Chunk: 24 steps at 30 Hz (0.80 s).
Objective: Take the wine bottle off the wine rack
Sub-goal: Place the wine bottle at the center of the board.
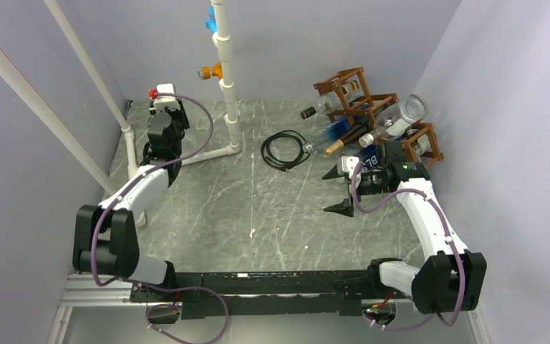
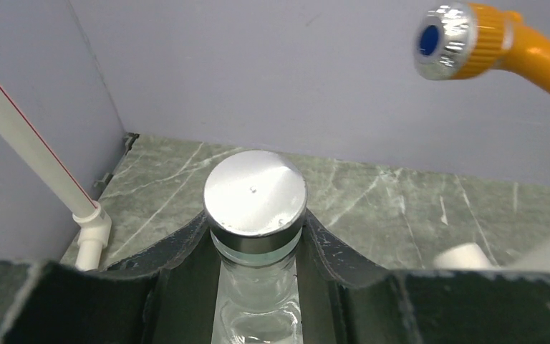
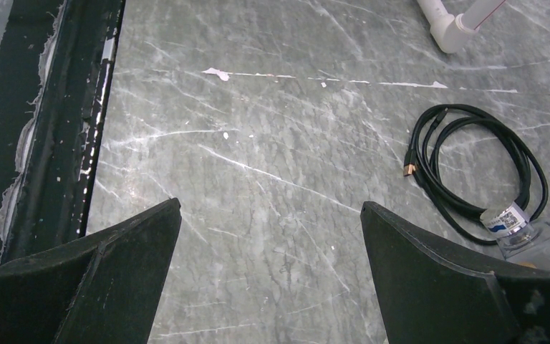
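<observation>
In the left wrist view my left gripper is shut on the neck of a clear glass wine bottle with a flat silver cap, held above the marble table. From the top view that gripper is at the far left back, well away from the wine rack, a reddish-brown wooden frame at the back right with several other bottles lying in it. My right gripper hangs open in front of the rack, with only bare table between its fingers.
A coiled black cable lies mid-table, left of the rack. A white PVC pipe stand with an orange nozzle rises at the back centre. A slanted white pipe runs along the left wall. A clear bottle's tip lies beside the right gripper.
</observation>
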{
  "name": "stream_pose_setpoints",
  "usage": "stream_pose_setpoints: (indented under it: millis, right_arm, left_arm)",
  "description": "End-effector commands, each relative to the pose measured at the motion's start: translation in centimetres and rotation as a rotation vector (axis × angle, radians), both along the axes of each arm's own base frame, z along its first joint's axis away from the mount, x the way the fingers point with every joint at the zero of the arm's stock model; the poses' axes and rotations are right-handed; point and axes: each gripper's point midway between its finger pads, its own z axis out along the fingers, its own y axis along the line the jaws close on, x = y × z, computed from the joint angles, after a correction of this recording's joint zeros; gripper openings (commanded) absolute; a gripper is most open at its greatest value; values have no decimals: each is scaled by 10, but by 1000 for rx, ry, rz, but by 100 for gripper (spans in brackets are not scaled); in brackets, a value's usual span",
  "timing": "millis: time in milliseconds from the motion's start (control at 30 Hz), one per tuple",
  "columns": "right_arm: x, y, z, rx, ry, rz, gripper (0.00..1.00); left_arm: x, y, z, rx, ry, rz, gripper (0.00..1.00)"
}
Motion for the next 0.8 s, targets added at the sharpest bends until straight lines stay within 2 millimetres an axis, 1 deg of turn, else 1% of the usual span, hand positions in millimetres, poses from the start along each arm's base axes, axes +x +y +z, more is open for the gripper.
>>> stream_pose_setpoints:
  millis: [0, 133, 200, 233, 333, 433, 567, 767]
  right_arm:
    - [5, 1, 5, 18, -59, 19, 100]
    - [4, 2, 4, 17, -57, 21, 100]
    - [5, 1, 3, 16, -55, 19, 100]
    - [5, 1, 3, 14, -54, 20, 100]
    - [5, 1, 1, 13, -45, 20, 100]
    - [6, 1, 0, 12, -44, 19, 100]
    - [6, 1, -1, 9, -40, 19, 100]
    - [7, 1, -2, 8, -37, 18, 100]
  left_arm:
    - [14, 13, 120, -45, -391, 0, 0]
    - [38, 18, 120, -34, -411, -14, 0]
    - [50, 16, 120, -18, -427, -41, 0]
    - [55, 15, 123, -9, -445, -55, 0]
    - [76, 10, 113, 7, -436, -99, 0]
    - [91, 6, 107, 7, -435, -139, 0]
    - [104, -1, 100, -11, -426, -182, 0]
    - [112, -9, 88, -51, -422, -225, 0]
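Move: My left hand holds the wine bottle upright by its neck. The open spot on the far board lies about 12 cm ahead, dead in line and some 28 cm below my hand. The horizontal pipe runs crosswise right beneath me, about 26 cm down. The pipe elbow is 5 cm ahead and 13 cm right; the orange tap is 5 cm ahead, 9 cm right and 10 cm above. From my right hand the spot is roughly 37 cm ahead, 44 cm left and 19 cm below. Keeping my pinch on the neck, I carry the bottle about 12 cm forward with my left hand, away from the horizontal pipe and on past the left side of the orange tap. On the way I bow slightly left and come back in line, sinking some 5 cm and yawing about 10 degrees clockwise, easing off as I near the far spot. ##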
